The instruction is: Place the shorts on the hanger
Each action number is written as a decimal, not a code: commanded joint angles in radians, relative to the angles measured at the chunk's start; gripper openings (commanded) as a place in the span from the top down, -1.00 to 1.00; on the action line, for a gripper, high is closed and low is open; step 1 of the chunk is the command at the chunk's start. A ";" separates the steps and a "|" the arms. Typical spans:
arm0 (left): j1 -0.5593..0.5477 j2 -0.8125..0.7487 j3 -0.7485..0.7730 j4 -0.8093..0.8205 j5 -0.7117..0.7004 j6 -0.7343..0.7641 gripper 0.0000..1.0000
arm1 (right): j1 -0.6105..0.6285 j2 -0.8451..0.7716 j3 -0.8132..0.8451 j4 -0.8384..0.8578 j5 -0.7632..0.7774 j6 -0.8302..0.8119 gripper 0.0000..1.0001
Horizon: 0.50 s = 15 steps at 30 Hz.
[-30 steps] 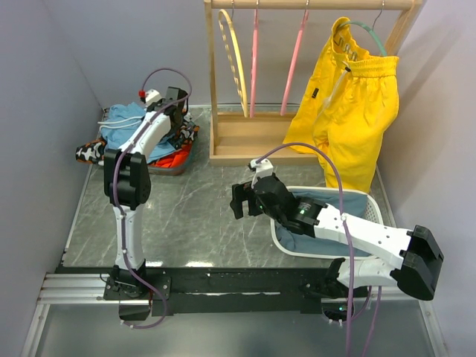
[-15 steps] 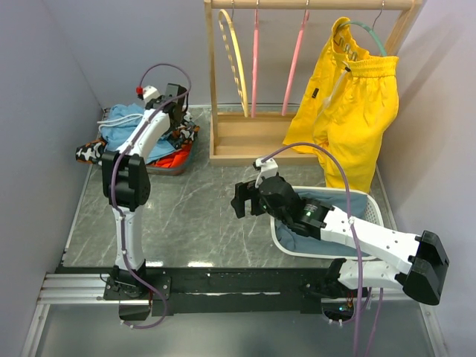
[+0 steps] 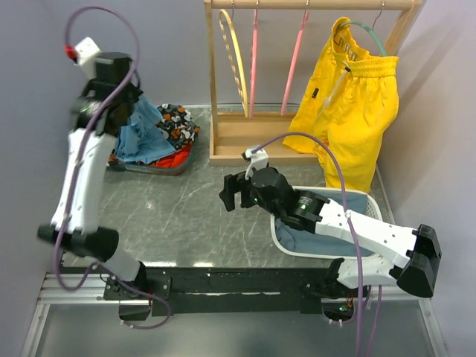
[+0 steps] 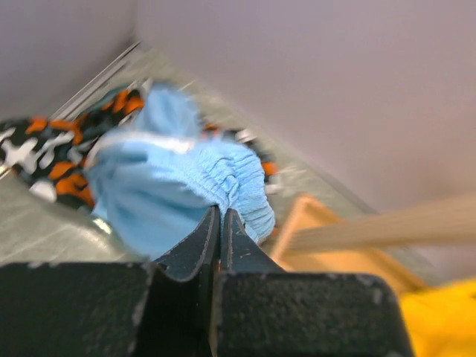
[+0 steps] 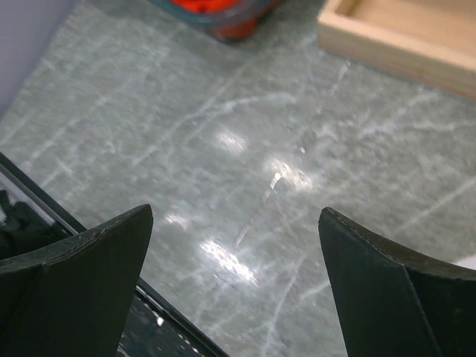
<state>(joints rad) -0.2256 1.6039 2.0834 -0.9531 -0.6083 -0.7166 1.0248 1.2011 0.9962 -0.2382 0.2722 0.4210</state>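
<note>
The light blue shorts [image 3: 143,132] hang by their waistband from my left gripper [image 3: 123,106], raised over the clothes pile at the back left. In the left wrist view the left gripper [image 4: 222,213] is shut on the gathered elastic edge of the shorts [image 4: 178,178]. Two pink hangers [image 3: 255,63] [image 3: 295,63] hang on the wooden rack's rail. My right gripper [image 3: 232,195] is open over the table's middle; in the right wrist view the right gripper [image 5: 234,216] has only bare marble between its fingers.
An orange-black-white patterned garment [image 3: 177,123] and red cloth lie in the tray [image 3: 167,168] under the shorts. A yellow hanger [image 3: 232,56] hangs on the rack, with yellow shorts [image 3: 357,104] on a teal hanger. A white basket [image 3: 375,210] stands at the right. The rack's wooden base [image 3: 245,141] is behind.
My left gripper shut on the shorts in the pile, then rose up and to the left, pulling them off it. The right gripper shifted slightly left and stayed open.
</note>
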 commanded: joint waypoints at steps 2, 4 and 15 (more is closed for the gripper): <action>-0.003 -0.168 0.154 0.069 0.226 0.149 0.98 | 0.024 0.029 0.126 -0.004 0.035 -0.033 -0.99; -0.003 -0.214 0.173 0.091 0.330 0.166 0.98 | 0.027 0.031 0.145 -0.007 0.045 -0.033 -0.99; -0.003 -0.507 -0.193 0.254 0.746 0.167 0.98 | 0.050 -0.081 0.085 0.045 0.090 0.102 -0.98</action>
<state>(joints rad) -0.2260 1.1576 2.0083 -0.8104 -0.0486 -0.5610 1.0580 1.2003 1.1133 -0.2508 0.3412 0.4465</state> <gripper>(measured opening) 0.027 0.992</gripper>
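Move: The light-blue shorts are already pinched in the left hand and hang below it, their middle some 18 cm down and 3 cm ahead. The clothes bin lies about 5 cm ahead, 2 cm right and 36 cm down; the rack's wooden tray stands some 38 cm right and 5 cm ahead, 38 cm down. From the open right hand the shorts' middle is about 22 cm ahead and 26 cm left, roughly level with it. The light-blue shorts, still pinched in the left hand's shut fingers, are swept up and back off the clothes bin, about 15 cm each way. The climb fades near the end as the hand drifts left, and the wrist tips the fingers up some 25 degrees to about level while swinging clockwise. The open, empty right hand rises about 5 cm. ##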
